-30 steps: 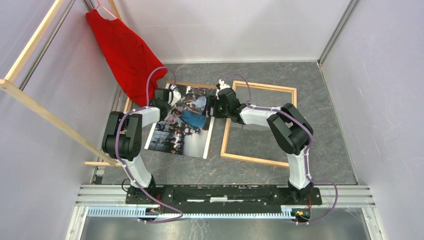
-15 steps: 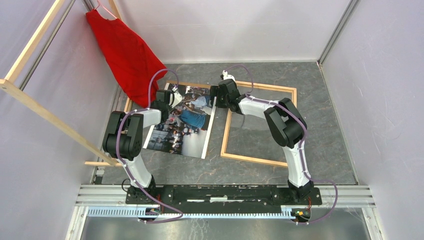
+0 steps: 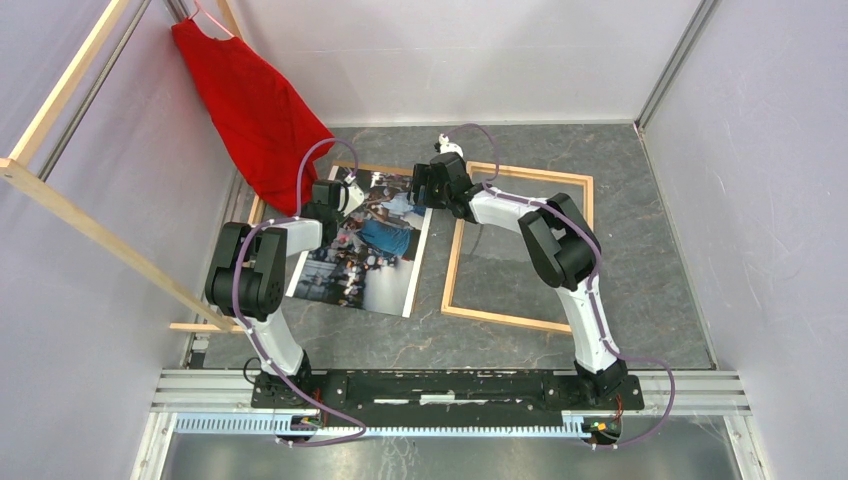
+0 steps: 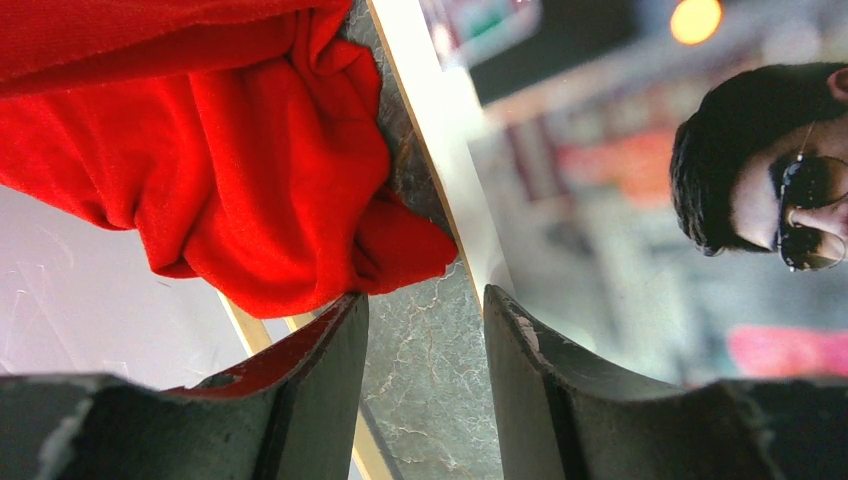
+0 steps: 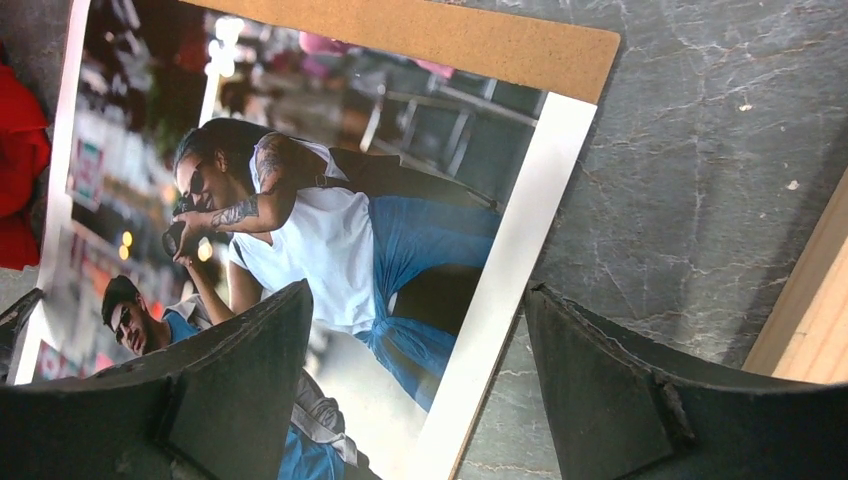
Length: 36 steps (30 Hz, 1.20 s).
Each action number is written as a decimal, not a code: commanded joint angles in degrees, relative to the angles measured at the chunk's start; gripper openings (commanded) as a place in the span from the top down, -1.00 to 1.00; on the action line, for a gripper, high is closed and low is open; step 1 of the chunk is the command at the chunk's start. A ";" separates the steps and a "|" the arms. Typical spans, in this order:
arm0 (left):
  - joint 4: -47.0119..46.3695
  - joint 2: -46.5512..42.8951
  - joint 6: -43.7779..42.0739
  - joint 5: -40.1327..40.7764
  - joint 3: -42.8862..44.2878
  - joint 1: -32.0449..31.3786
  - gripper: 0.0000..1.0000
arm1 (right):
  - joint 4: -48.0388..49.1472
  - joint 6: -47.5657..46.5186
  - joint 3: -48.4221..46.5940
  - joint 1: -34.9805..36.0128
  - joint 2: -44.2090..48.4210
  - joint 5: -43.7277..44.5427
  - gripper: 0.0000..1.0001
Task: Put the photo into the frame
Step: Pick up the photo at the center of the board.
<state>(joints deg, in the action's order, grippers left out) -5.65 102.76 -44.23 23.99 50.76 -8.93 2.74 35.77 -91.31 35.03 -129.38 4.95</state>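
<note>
The photo (image 3: 365, 245) lies picture side up on the table, left of the frame (image 3: 497, 318), a light-wood rectangle lying flat. A brown backing board (image 3: 385, 170) shows under the photo's far edge. My left gripper (image 3: 347, 192) is open at the photo's left edge. In the left wrist view the photo (image 4: 650, 200) has its white border running down to the right fingertip (image 4: 510, 320), with bare table in the gap. My right gripper (image 3: 418, 188) is open low over the far-right corner. In the right wrist view its fingers (image 5: 250, 350) straddle the photo (image 5: 330, 220) at its right edge.
A red cloth (image 3: 255, 110) hangs at the back left, its lower end close to my left gripper (image 4: 425, 310). Long wooden rack bars (image 3: 100, 235) slant along the left wall. White walls enclose the grey marble table (image 3: 640, 200).
My right gripper has moved further back, along the photo's right edge towards its far-right corner. The left arm has barely moved. The photo lies as before.
</note>
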 commanded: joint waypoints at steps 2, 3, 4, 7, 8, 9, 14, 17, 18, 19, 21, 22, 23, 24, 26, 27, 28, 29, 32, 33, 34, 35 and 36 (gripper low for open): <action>3.36 2.55 -0.68 -2.63 -1.99 0.34 -0.08 | 3.19 1.17 0.18 -0.03 1.08 -1.58 -0.67; 3.36 2.67 -0.68 -2.61 -1.98 0.32 -0.08 | 4.11 1.13 1.40 0.03 1.88 -1.56 -0.67; 3.36 2.78 -0.66 -2.63 -1.90 0.25 -0.08 | 4.91 1.08 2.25 0.15 2.75 -1.42 -0.67; 3.36 2.97 -0.60 -2.59 -1.90 0.10 -0.08 | 7.01 0.85 4.54 0.55 5.23 -1.52 -0.66; 3.36 3.04 -0.60 -2.56 -1.90 0.02 -0.08 | 7.73 0.70 5.08 0.78 5.77 -1.60 -0.66; 3.36 3.13 -0.60 -2.54 -1.77 0.05 -0.08 | 8.32 0.49 5.70 0.91 6.41 -1.66 -0.67; 3.53 3.24 -0.42 -2.53 -1.60 -0.12 -0.07 | 10.16 -0.01 6.14 1.84 7.75 -2.99 -0.67; 3.54 3.32 -0.42 -2.54 -1.54 -0.13 -0.07 | 11.14 0.05 6.23 2.01 8.03 -4.47 -0.66; 3.54 3.25 -0.42 -2.54 -1.54 -0.12 -0.07 | 11.45 0.16 6.31 2.05 8.09 -4.83 -0.66; 3.54 3.38 -0.42 -2.54 -1.54 -0.12 -0.07 | 11.65 0.19 6.40 2.07 8.13 -4.84 -0.65; 3.46 3.33 -0.42 -2.54 -1.59 -0.12 -0.07 | 12.22 0.40 6.70 2.05 8.23 -4.85 -0.66; 3.45 3.40 -0.50 -2.53 -1.56 -0.12 -0.07 | 12.33 0.69 6.96 2.06 8.30 -6.40 -0.66; 3.57 3.33 -0.53 -2.50 -1.48 -0.12 -0.07 | 12.38 0.87 7.21 2.05 8.44 -6.83 -0.66; 3.67 3.30 -0.46 -2.54 -1.39 -0.08 -0.07 | 12.25 0.97 7.64 2.08 8.75 -7.20 -0.65; 5.05 2.87 0.13 -2.90 -0.61 0.15 -0.07 | 10.65 1.74 9.83 2.06 10.84 -7.03 -0.66; 6.12 2.43 0.56 -3.46 -0.05 0.35 -0.07 | 11.44 2.49 12.84 2.15 12.53 -7.63 -0.66; 7.48 1.84 1.02 -4.29 0.50 0.50 -0.07 | 13.61 3.01 15.94 2.30 14.27 -8.26 -0.65; 8.30 1.35 1.22 -5.02 0.83 0.72 -0.07 | 15.27 3.57 19.17 2.53 15.78 -8.46 -0.64; 9.00 0.86 1.25 -5.56 1.24 0.75 -0.07 | 17.76 4.09 22.41 2.59 17.72 -9.93 -0.63; 9.12 0.97 1.39 -5.63 1.33 0.74 -0.06 | 17.90 4.14 22.12 2.41 17.40 -10.66 -0.64; 9.29 1.17 1.60 -5.62 1.42 0.75 -0.06 | 18.73 4.41 21.90 2.27 16.94 -12.13 -0.63; 9.44 1.27 1.81 -5.69 1.45 0.75 -0.06 | 19.71 5.26 21.70 2.00 16.36 -13.55 -0.62; 9.63 1.23 1.92 -5.83 1.40 0.74 -0.06 | 20.68 6.23 21.70 1.94 15.92 -14.96 -0.62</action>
<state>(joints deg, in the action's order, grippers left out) -2.63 103.09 -44.23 23.05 52.60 -8.47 16.47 39.24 -68.97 37.08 -114.56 -4.56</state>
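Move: The photo lies flat on the board, its middle about 13 cm to the right hand's left and 12 cm back, roughly a centimetre lower; that hand is at its right edge, near the far end. The board's middle is 12 cm left and 11 cm back of the hand, and the frame's middle some 25 cm right and 14 cm back. From the left hand, at the photo's left edge, the photo's middle is about 12 cm right and 10 cm back. Back along the photo's right edge goes the right hand: it eases off slowly, climbs some 4 cm, then sweeps back quickly and sinks a little, ending about 8 cm nearer the base. The wrist rolls roughly 10 degrees, left side up, with the fingers still wide open and the right finger at the photo's edge, lifting it. The left hand holds its place at the far-left edge. ##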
